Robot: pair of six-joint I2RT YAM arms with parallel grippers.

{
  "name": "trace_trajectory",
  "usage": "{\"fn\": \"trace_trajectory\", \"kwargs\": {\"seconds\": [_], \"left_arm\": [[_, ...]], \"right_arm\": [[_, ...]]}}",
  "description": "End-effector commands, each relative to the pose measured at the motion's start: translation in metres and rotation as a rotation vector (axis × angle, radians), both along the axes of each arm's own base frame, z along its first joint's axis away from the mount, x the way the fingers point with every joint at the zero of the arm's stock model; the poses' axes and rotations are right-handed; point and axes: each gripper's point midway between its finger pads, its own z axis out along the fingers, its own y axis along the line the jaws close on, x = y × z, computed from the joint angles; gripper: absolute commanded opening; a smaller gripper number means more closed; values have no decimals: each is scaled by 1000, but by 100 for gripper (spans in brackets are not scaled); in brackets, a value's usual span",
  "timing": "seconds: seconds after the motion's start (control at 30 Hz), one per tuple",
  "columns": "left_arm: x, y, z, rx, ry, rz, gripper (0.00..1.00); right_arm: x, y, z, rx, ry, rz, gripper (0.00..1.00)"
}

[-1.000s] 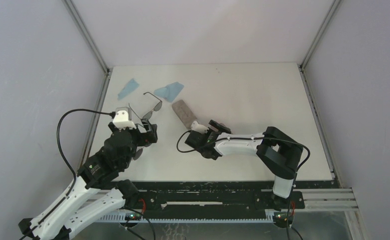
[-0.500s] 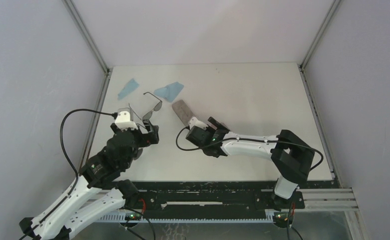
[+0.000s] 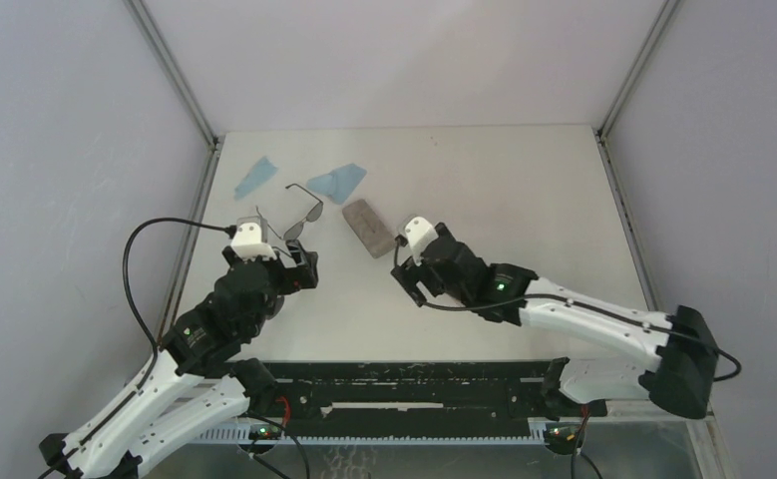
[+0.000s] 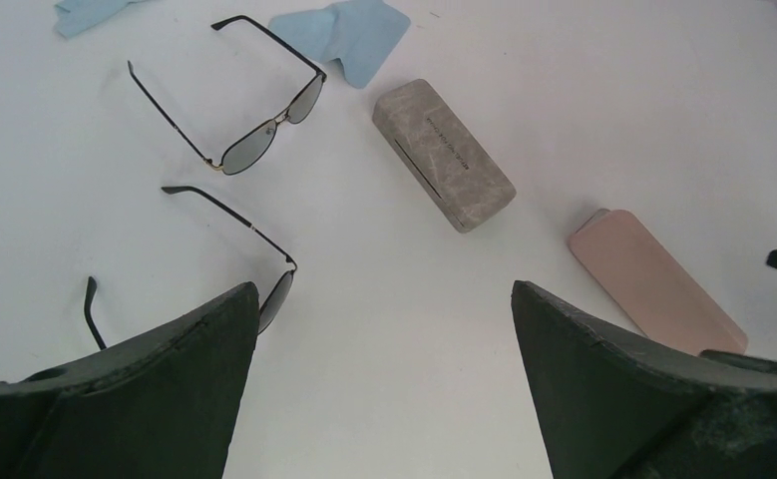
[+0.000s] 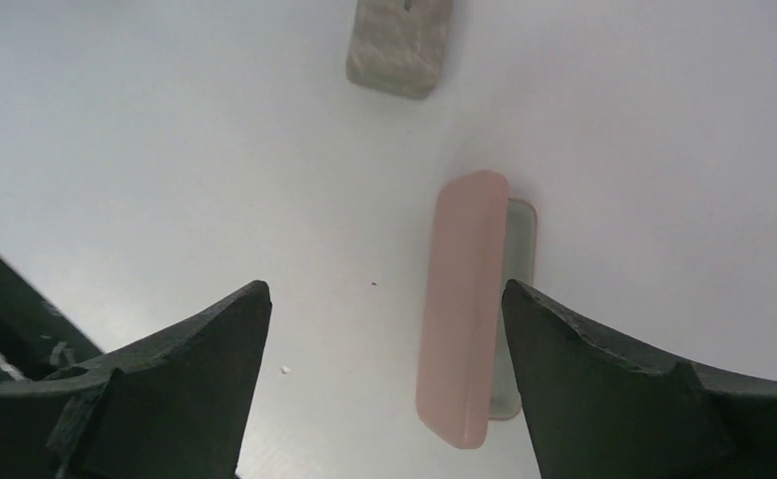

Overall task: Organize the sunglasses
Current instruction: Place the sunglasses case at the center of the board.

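Note:
One pair of sunglasses [image 4: 264,128] with rounded grey lenses lies unfolded at the far left [image 3: 304,212]. A second pair of sunglasses [image 4: 226,225] lies nearer, one lens half hidden behind my left finger [image 4: 165,379]; in the top view the left arm covers it. My left gripper [image 4: 384,289] [image 3: 299,267] hangs open just right of that near pair, with only bare table between its fingers. My right gripper [image 5: 384,289] [image 3: 411,282] is open above the pink case [image 5: 464,309], which lies close to its right finger.
A grey-brown case [image 4: 444,155] [image 3: 367,227] lies between the two grippers. The pink case [image 4: 653,284] lies right of it. Two light blue cloths [image 3: 336,181] [image 3: 256,176] lie at the back left. The enclosure's left post and wall [image 3: 199,180] stand close to the sunglasses.
The right arm has swung out to the right and its gripper has moved up and right over the pink case. The left arm has barely shifted.

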Motion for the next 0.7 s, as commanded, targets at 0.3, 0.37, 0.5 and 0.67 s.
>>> {"fn": "trace_trajectory", "kwargs": {"seconds": [0.3, 0.37, 0.5, 0.67], "left_arm": [[5, -14, 3, -61, -15, -32, 100], [6, -15, 3, -57, -14, -35, 100], [6, -17, 3, -58, -11, -41, 99], [5, -19, 2, -57, -5, -50, 99]], "right_arm": [[54, -76, 21, 459, 183, -309, 67], [61, -88, 6, 451, 235, -354, 64], [73, -104, -23, 418, 320, -426, 60], [85, -121, -64, 317, 413, -504, 56]]}}
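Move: The right gripper is empty and above the open pink sunglasses case, which lies about 8 cm to its right, 3 cm ahead and some 12 cm below. The closed brown case is roughly 15 cm ahead and 12 cm left of this gripper, about 13 cm lower; the crumpled blue cloth lies about 28 cm ahead and 22 cm left. From the left gripper the pink case is some 32 cm to the right, 4 cm ahead and 20 cm below. Swing the right gripper over the open pink case to its far right side, about 12 cm right and 8 cm forward, rising some 4 cm at first and then sinking about 9 cm. On the way turn the hand clockwise, tip its fingers further down and raise its left side, and narrow the wide-open fingers part way without touching the case. ##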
